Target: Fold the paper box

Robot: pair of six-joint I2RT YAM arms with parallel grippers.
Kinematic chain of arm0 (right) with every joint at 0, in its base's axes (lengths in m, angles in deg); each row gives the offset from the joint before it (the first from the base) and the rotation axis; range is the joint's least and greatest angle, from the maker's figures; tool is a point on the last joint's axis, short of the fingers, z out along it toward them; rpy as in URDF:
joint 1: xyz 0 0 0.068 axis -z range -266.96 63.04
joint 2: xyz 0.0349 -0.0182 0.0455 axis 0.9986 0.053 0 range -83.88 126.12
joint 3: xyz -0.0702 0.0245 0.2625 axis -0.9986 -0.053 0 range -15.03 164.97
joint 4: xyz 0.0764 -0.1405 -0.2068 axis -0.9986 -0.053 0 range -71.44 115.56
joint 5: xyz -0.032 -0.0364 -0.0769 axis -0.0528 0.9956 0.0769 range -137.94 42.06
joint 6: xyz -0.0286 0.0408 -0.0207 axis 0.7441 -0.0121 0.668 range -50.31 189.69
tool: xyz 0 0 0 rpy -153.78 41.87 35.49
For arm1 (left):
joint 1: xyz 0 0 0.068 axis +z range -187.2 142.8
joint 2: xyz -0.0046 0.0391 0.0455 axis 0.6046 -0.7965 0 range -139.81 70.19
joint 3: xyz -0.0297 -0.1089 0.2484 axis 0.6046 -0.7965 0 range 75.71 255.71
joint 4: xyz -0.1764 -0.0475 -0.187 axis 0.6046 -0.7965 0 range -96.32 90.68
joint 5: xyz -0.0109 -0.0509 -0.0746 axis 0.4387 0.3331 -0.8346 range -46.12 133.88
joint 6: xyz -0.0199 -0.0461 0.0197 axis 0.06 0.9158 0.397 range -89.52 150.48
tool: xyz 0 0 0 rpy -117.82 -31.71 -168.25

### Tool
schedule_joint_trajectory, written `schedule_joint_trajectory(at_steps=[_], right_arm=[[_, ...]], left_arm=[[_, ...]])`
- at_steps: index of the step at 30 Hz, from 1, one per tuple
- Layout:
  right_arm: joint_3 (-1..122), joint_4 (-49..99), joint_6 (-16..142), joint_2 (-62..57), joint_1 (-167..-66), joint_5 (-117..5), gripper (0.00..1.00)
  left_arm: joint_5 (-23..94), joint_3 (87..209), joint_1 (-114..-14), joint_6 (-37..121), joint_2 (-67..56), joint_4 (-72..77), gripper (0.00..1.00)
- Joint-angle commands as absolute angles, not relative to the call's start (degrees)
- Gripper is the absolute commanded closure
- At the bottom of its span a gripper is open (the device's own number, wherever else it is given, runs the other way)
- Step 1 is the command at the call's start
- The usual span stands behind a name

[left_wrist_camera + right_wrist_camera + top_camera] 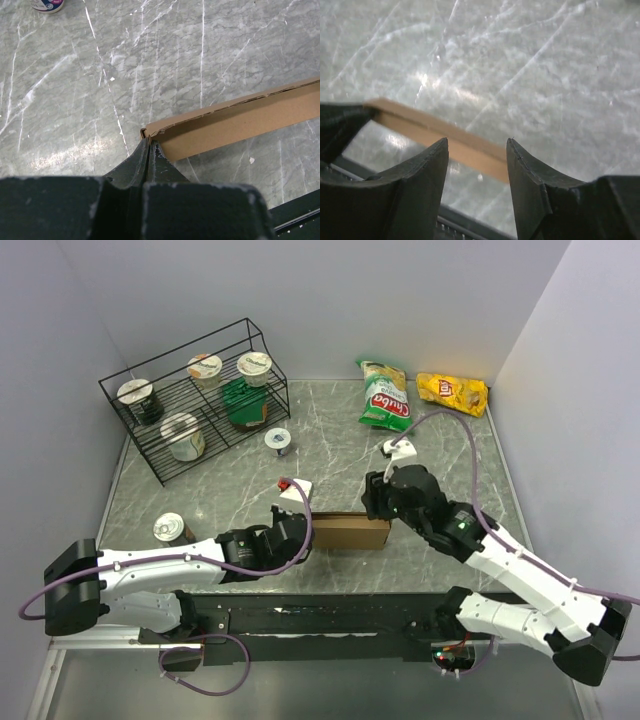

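The paper box [350, 531] is a low brown cardboard block standing on the marble table between the two arms. In the left wrist view it is a long brown strip [235, 122] running to the right. My left gripper [305, 530] is shut, with its tips [148, 143] pressed against the box's left end corner. Whether a cardboard edge is pinched between them does not show. My right gripper [378, 502] hovers at the box's right end. It is open [477, 141], with nothing between its fingers, and the box [445, 135] lies beyond them.
A black wire rack [250, 332] holding several cups stands at the back left. A can [172, 530] sits beside the left arm and a small tub [279, 440] behind the box. Green [385, 397] and yellow [452, 392] chip bags lie at the back right. A black rail [320, 615] runs along the near edge.
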State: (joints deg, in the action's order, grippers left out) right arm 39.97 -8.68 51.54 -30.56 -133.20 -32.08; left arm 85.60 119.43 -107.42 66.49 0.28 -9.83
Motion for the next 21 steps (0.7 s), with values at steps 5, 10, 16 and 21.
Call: schedule_joint_trajectory(at_steps=[5, 10, 16, 21], right_arm=[[29.7, 4.5, 49.2, -33.7, -138.7, -21.2, 0.45], [26.8, 0.3, 41.1, -34.7, -143.0, -14.7, 0.45], [23.7, -5.9, 32.4, -36.2, -145.8, -11.5, 0.44], [20.8, -6.3, 28.8, -38.7, -145.8, -12.5, 0.44]], left_arm=[[76.6, 117.6, -108.6, 67.0, -3.5, -18.8, 0.99], [76.5, 117.9, -108.6, 67.1, -4.1, -18.7, 0.99], [76.5, 117.8, -108.7, 67.5, -4.0, -19.1, 0.99], [76.6, 117.8, -108.6, 68.2, -4.0, -19.2, 0.99]])
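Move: The left hand already holds the paper box by its left end; the box's middle lies about 8 cm to its right, 1 cm back and 2 cm below. The right hand hovers with parted fingers above the box's right half: the box's middle is some 4 cm back, 4 cm left and 10 cm below. The small white-lidded cup stands about 16 cm ahead and 20 cm left of this hand, the green chip bag some 25 cm ahead and 5 cm right, both roughly 15 cm lower. With its fingertips coming down onto the free edge of the box's long top flap, the right hand sinks about 5 cm, quickly at first, then easing off as it draws back 2–3 cm and turns some 10 degrees clockwise. Its fingers stay about half open, while the left hand keeps its pinch on the left end and holds practically still. ##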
